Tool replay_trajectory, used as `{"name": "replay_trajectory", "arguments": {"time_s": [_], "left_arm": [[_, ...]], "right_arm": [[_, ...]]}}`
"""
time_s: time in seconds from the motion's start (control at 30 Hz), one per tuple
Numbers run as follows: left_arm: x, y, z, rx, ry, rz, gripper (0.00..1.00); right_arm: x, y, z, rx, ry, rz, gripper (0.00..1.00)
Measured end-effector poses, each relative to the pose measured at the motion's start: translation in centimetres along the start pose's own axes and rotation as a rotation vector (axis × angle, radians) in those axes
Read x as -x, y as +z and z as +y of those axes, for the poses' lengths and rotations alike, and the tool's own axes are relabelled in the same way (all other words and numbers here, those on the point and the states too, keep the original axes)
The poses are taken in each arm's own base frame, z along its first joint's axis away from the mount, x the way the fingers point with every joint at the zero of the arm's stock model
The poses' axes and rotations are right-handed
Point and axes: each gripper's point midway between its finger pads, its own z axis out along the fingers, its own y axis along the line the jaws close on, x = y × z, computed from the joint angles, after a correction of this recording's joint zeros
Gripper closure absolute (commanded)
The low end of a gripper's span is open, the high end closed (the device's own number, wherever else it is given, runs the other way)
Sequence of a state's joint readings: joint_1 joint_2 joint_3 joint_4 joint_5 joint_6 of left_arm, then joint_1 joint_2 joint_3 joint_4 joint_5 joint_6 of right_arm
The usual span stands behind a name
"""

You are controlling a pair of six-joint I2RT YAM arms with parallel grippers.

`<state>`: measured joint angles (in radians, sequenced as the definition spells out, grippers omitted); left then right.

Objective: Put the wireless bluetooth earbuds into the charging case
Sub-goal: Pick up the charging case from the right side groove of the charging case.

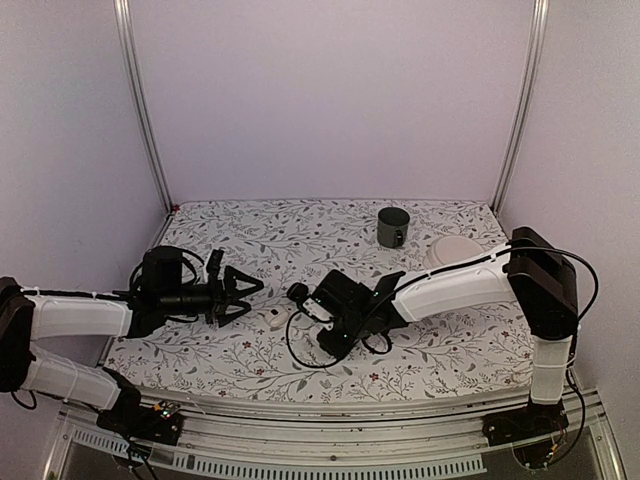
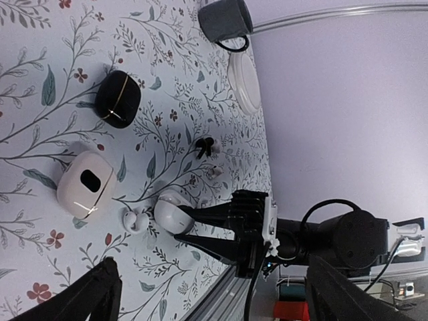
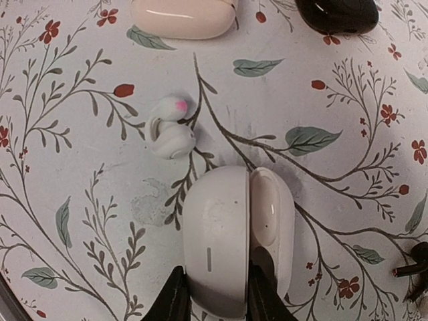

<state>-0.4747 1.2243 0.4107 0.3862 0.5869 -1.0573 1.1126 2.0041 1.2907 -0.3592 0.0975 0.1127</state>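
The white charging case (image 3: 217,241) lies open on the floral cloth, its lid (image 3: 271,221) swung to the right. My right gripper (image 3: 215,271) is shut on the case's body, one black finger (image 3: 175,294) against each side. A white earbud (image 3: 170,130) lies just beyond the case, apart from it. In the left wrist view the same case (image 2: 172,212) sits between the right gripper's fingers (image 2: 207,217), beside the white earbud (image 2: 134,219). A black earbud (image 2: 205,146) and a small white one (image 2: 215,172) lie farther off. My left gripper (image 1: 252,298) hangs wide open and empty, to the left.
A pinkish case (image 2: 85,184) and a round black case (image 2: 118,99) lie close by on the cloth. A grey cup (image 1: 393,226) and a white dish (image 1: 452,250) stand at the back right. The table's metal front rail (image 1: 330,450) runs below the arms.
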Motion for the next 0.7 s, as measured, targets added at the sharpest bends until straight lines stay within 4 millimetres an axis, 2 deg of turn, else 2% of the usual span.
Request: {"name": "replay_trajectory", "arguments": {"time_s": [0.1, 0.13, 0.23, 0.33, 0.5, 0.7], "left_arm": [[-0.3, 0.1, -0.2, -0.017, 0.006, 0.020, 0.06], [-0.4, 0.2, -0.2, -0.021, 0.009, 0.030, 0.06], [-1.0, 0.5, -0.1, -0.029, 0.010, 0.065, 0.09], [-1.0, 0.9, -0.7, -0.055, 0.020, 0.091, 0.11], [-0.3, 1.6, -3.2, -0.128, 0.079, 0.118, 0.18], [-0.8, 3.5, -6.9, -0.219, 0.165, 0.179, 0.33]], "right_arm": [[0.1, -0.2, -0.2, -0.011, 0.002, -0.007, 0.80], [0.3, -0.4, -0.3, -0.016, 0.003, -0.013, 0.83], [1.3, -1.9, -0.6, -0.028, 0.008, -0.052, 0.86], [3.1, -4.2, -0.9, -0.035, 0.017, -0.121, 0.86], [5.9, -7.6, -1.1, -0.039, 0.030, -0.219, 0.86], [8.1, -9.8, -1.3, -0.046, 0.035, -0.287, 0.86]]}}
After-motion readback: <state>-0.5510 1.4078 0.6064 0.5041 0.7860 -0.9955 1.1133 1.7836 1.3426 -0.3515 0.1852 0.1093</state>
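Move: The white charging case is already between the right fingertips, its middle about 2 cm left and 1 cm ahead of that hand, on the table. The white earbuds lie some 7 cm left and 2 cm ahead, the pink case about 10 cm left and 5 cm ahead, the black case roughly 7 cm left and 11 cm ahead. From the left hand, the charging case is some 12 cm right, 3 cm back and 12 cm below. Right hand lifts the already-pinched case about 12 cm; the left moves right and up towards it, partly closing. ##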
